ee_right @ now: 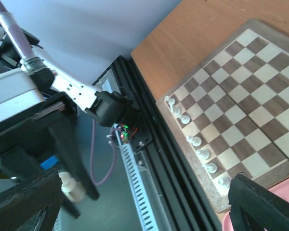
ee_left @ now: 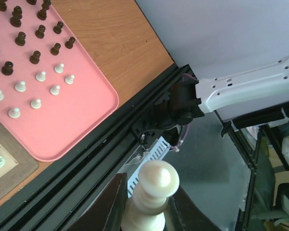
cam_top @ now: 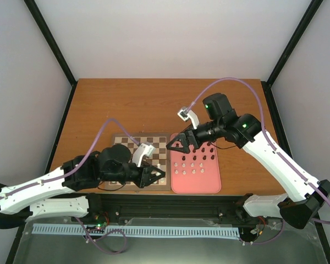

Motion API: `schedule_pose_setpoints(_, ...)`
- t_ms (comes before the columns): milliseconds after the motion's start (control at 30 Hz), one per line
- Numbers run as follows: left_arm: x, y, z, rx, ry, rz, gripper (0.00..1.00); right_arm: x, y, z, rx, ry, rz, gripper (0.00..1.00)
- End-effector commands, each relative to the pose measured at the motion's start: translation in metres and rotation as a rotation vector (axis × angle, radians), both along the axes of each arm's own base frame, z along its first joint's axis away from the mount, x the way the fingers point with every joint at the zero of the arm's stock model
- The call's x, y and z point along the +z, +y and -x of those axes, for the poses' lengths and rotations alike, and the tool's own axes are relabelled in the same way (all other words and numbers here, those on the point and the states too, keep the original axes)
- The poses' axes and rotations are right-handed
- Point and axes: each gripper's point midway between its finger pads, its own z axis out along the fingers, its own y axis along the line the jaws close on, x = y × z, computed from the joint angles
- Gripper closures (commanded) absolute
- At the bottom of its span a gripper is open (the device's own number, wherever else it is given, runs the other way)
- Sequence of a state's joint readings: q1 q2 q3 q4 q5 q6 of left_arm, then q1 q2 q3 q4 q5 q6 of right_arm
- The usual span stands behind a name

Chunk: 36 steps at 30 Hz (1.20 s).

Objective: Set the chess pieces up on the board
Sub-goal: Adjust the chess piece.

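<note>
The board (cam_top: 154, 142) lies at the table's near middle, partly under my left arm. Several cream chess pieces (ee_right: 196, 141) stand in a row along its near edge. My left gripper (ee_left: 149, 195) is shut on a cream piece (ee_left: 157, 179), which it holds high above the board, near its right edge. My right gripper (cam_top: 179, 144) hovers open and empty between the board's right edge and the pink tray (cam_top: 212, 184). Both of its fingers (ee_right: 262, 204) show in the right wrist view.
On the pink tray (ee_left: 82, 115) stand rows of dark pieces (ee_left: 35, 57) and cream pieces (ee_left: 41, 76). A black rail (ee_left: 86, 163) and a white slotted strip (ee_right: 137, 187) run along the table's near edge. Black corner posts stand at the back.
</note>
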<state>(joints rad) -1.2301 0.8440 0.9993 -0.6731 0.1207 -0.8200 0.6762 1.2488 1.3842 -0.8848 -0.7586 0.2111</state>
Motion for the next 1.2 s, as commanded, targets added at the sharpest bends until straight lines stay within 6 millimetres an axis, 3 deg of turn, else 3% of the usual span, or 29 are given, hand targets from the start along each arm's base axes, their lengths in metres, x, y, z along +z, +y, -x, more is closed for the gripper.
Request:
schedule_pose_setpoints(0,-0.018,0.008,-0.007,-0.019,-0.098,-0.095,0.95,0.007,-0.006,0.02,0.053,0.079,0.012,0.09)
schedule_pose_setpoints(233,-0.061,0.019,-0.037,0.097,-0.201,-0.241,0.96,-0.018,-0.022,0.037,0.037,0.199,0.114,0.16)
schedule_pose_setpoints(400,-0.081,0.007,-0.044,0.055,-0.241,-0.335,0.96,-0.034,-0.018,0.044,0.035,0.256,0.167,0.24)
schedule_pose_setpoints(600,-0.079,-0.011,-0.048,0.017,-0.273,-0.34,0.97,-0.06,-0.003,0.048,0.029,0.292,0.237,0.3)
schedule_pose_setpoints(767,-0.073,-0.012,-0.048,0.023,-0.274,-0.316,0.97,-0.082,0.0,0.039,-0.024,0.299,0.264,0.37)
schedule_pose_setpoints(1167,-0.059,0.006,-0.047,0.091,-0.267,-0.249,0.97,-0.068,0.028,0.034,0.005,0.304,0.11,0.43)
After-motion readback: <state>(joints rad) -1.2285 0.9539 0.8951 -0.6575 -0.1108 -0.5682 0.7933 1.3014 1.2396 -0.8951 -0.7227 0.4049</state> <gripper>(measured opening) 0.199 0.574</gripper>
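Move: The white chess piece already held upright in the left gripper lies some 10 cm back, 5 cm left and 3 cm below the open right gripper; from the left hand, that gripper is about 10 cm ahead, 5 cm right and 3 cm up. Far below, the board's corner piece is some 6 cm ahead and 2 cm left of the left hand, its height about 26 cm down; the pink tray's middle is 14 cm ahead and 12 cm right. Bring the two grippers close in mid-air: sink the left one about 11 cm and 4 cm forward, its fingers tipping further down and keeping their grip on the piece, then lift it some 4 cm. Meanwhile lower the right gripper about 8 cm while drawing it back, then ease slightly up, forward and left; roll it some 20 degrees and narrow its still-empty fingers to roughly half open. ##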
